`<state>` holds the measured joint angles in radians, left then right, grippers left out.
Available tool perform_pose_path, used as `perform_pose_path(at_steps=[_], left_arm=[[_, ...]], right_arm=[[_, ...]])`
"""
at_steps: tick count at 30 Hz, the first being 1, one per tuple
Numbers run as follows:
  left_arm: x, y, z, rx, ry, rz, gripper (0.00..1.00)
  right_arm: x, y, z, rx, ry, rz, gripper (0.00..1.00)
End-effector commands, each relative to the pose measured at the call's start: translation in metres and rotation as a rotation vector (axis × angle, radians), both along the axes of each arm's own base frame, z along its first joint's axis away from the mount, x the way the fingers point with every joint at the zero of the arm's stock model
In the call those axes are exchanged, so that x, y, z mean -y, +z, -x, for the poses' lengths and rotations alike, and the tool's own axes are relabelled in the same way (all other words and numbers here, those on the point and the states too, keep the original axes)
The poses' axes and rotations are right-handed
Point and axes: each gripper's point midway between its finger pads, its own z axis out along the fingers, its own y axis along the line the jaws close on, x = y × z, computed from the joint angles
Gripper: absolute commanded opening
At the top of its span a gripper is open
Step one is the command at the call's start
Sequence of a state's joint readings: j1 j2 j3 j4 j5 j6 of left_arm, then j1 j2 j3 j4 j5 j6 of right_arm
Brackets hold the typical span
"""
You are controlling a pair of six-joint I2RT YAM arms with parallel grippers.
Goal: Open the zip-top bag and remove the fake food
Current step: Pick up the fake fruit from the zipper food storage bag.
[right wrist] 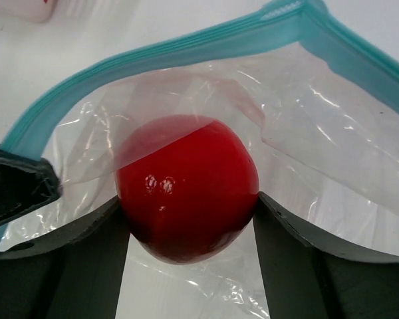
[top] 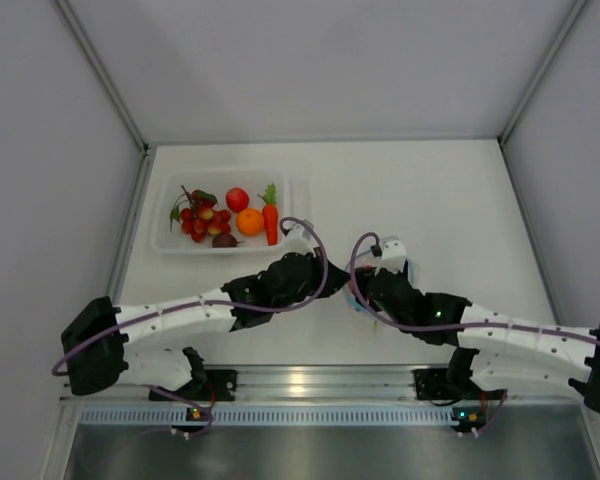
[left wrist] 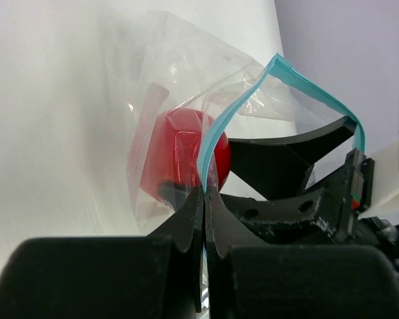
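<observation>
The clear zip-top bag (left wrist: 253, 93) hangs between my two grippers, its teal zip strip (right wrist: 186, 45) spread open. My left gripper (left wrist: 205, 193) is shut on one lip of the strip. The right gripper (right wrist: 188, 201) reaches in through the mouth, its fingers (right wrist: 286, 239) pressed on both sides of a red round fruit (right wrist: 186, 183) inside the bag. In the top view both grippers meet at the table's middle and the bag (top: 351, 298) barely shows. More fake food lies in a tray: a berry cluster (top: 198, 222), a red fruit (top: 237, 199), an orange (top: 249, 221), a carrot (top: 270, 220) and a dark piece (top: 223, 240).
The rigid clear tray (top: 170, 190) stands at the back left of the white table, just beyond the left arm. Grey walls enclose the table on three sides. A metal rail with the arm bases runs along the near edge.
</observation>
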<state>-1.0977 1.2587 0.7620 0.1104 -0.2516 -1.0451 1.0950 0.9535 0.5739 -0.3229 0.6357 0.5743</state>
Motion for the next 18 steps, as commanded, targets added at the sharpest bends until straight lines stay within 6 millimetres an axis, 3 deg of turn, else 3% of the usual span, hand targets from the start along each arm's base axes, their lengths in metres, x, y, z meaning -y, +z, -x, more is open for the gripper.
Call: perform_pose_path(at_steps=[1,3,10,18], left_arm=[[0.003,0.027,0.002,0.107,-0.063,-0.032,0.00],[0.004,0.030,0.005,0.117,-0.082,-0.050,0.00],[-0.002,0.024,0.016,0.150,-0.107,-0.150,0.00],[-0.033,0.019,0.006,0.147,0.031,-0.167,0.00]], right_arm=[[-0.014,0.038,-0.003,0.071,0.040,-0.027,0.19],[-0.012,0.038,-0.004,0.067,0.041,0.017,0.19],[-0.009,0.074,-0.007,0.086,0.006,-0.001,0.18],[0.007,0.084,-0.001,0.072,-0.045,-0.034,0.18]])
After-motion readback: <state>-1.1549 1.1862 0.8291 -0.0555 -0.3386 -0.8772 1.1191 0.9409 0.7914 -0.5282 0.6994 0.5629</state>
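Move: The tray, the place for the red fruit already gripped in the right hand, is centred some 35 cm to that hand's left and 25 cm farther out, about 9 cm lower. The carrot at its near right end is about 23 cm left, 22 ahead; the orange about 28 left, 22 ahead. The gripped red fruit sits about 5 cm to the left hand's right, 1 cm ahead and 7 cm below it. The red fruit, still clasped between the right fingers within the bag's film, is lifted about 6 cm almost straight up towards the open blue-rimmed mouth, its wrist hardly turning. The shut left fingers keep pinching the rim, rising about 2 cm while drawing slightly back, then shifting left, and rolling about 10 degrees. ##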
